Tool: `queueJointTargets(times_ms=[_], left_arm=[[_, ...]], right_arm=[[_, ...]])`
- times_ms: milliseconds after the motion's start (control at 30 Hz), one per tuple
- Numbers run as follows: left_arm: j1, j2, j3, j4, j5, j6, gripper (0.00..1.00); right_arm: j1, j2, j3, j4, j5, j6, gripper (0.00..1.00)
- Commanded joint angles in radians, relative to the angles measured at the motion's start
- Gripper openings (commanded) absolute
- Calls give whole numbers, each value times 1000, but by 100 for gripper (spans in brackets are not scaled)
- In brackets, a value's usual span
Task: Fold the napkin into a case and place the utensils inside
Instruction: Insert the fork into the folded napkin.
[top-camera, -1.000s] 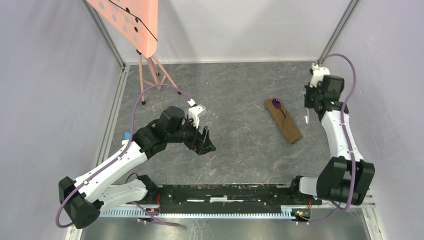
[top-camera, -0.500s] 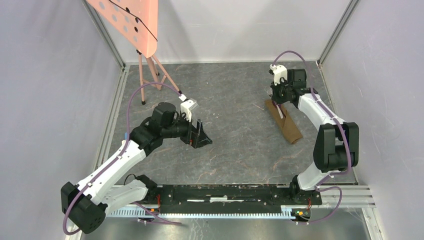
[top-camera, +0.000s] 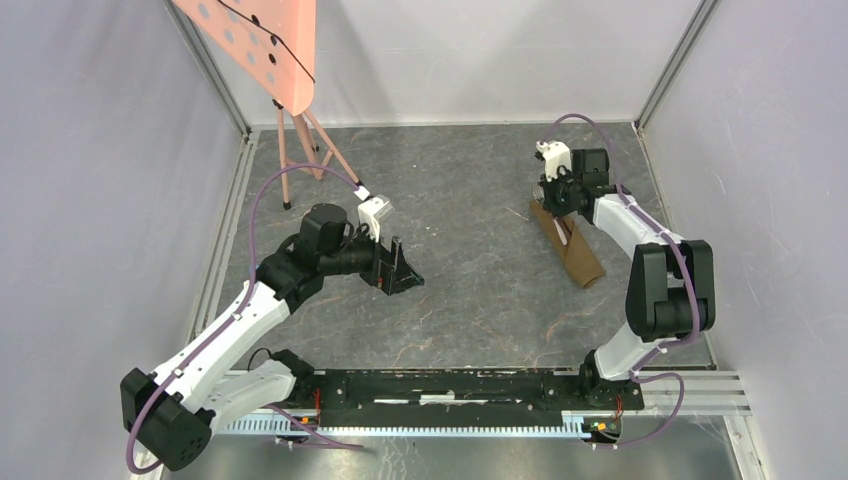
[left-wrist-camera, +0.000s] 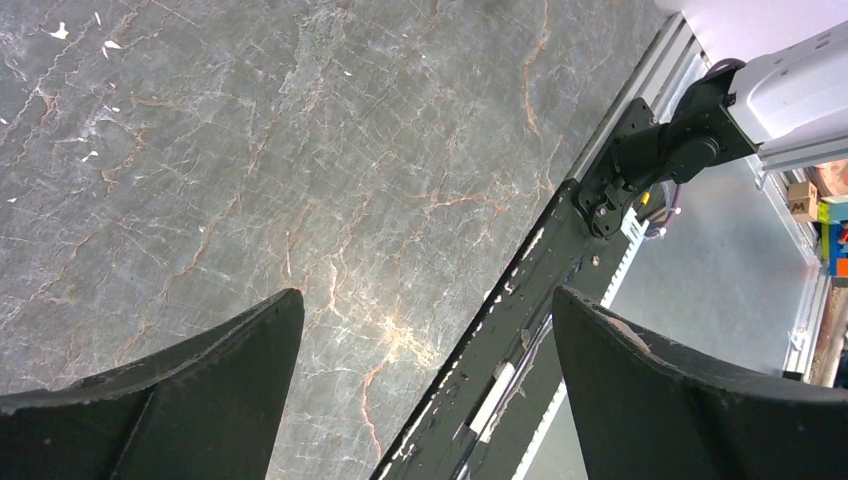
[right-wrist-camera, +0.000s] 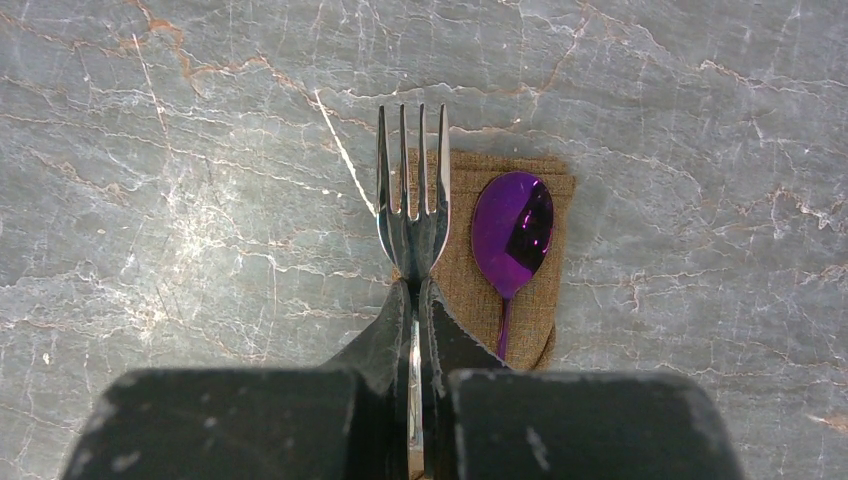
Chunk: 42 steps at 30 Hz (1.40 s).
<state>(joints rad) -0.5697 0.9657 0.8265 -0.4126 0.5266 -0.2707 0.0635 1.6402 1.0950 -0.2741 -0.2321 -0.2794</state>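
Observation:
The napkin lies folded into a narrow tan-brown case (top-camera: 575, 252) at the right of the table, running diagonally. A purple spoon (right-wrist-camera: 512, 228) rests with its bowl on the case's far end (right-wrist-camera: 462, 270) and its handle tucked under a fold. My right gripper (right-wrist-camera: 414, 287) is shut on a silver fork (right-wrist-camera: 411, 200), whose tines hang over the case's left edge and the table. In the top view the right gripper (top-camera: 556, 200) hovers at the case's far end. My left gripper (top-camera: 397, 270) stands open and empty at mid-left, far from the case, its fingers (left-wrist-camera: 220, 360) wide apart.
A pink perforated board (top-camera: 262, 40) on a thin-legged stand (top-camera: 300, 150) occupies the back left corner. The black base rail (top-camera: 450, 385) runs along the near edge, also in the left wrist view (left-wrist-camera: 540, 290). Metal frame posts mark the back corners.
The right arm swung left from the table's right side to the case's far end, carrying the fork. The left gripper opened a little wider and shifted slightly left.

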Motion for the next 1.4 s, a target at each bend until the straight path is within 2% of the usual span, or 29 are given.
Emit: queueJointTargets(times_ms=[0, 767, 1167, 1367], left_arm=[[10, -16, -12, 43, 33, -24, 100], [24, -13, -17, 58, 73, -35, 100], [23, -17, -24, 62, 82, -39, 100], [24, -19, -25, 60, 77, -38, 100]], right_arm=[[-1, 12, -15, 62, 11, -26, 0], [-1, -64, -124, 1, 142, -40, 0], [4, -72, -179, 21, 152, -42, 0], [11, -42, -163, 33, 163, -29, 8]])
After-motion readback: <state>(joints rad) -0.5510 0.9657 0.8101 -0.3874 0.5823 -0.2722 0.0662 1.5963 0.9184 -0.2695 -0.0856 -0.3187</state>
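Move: The folded napkin's middle, with the mouth of its pocket, lies about 8 cm back and 5 cm to the right of the right hand, some 6 cm below; that hand already holds the fork by the neck, tines pointing forward and left. The spoon bowl rests on the napkin's far end, about 3 cm to the right of the hand and roughly 1 cm ahead. From the left hand the napkin is some 34 cm to the right, 3 cm ahead and 17 cm down. The fork, kept pinched at its neck, is lowered by the right hand towards the napkin left of the spoon, then drawn back and to the right, handle first, into the pocket, about 5 cm back and 3 cm right in all. The hand sinks some 5 cm overall, the last bit at the end of the draw, while the wrist tips roughly 10 degrees steeper; at the very end the fingers barely begin to slacken. ##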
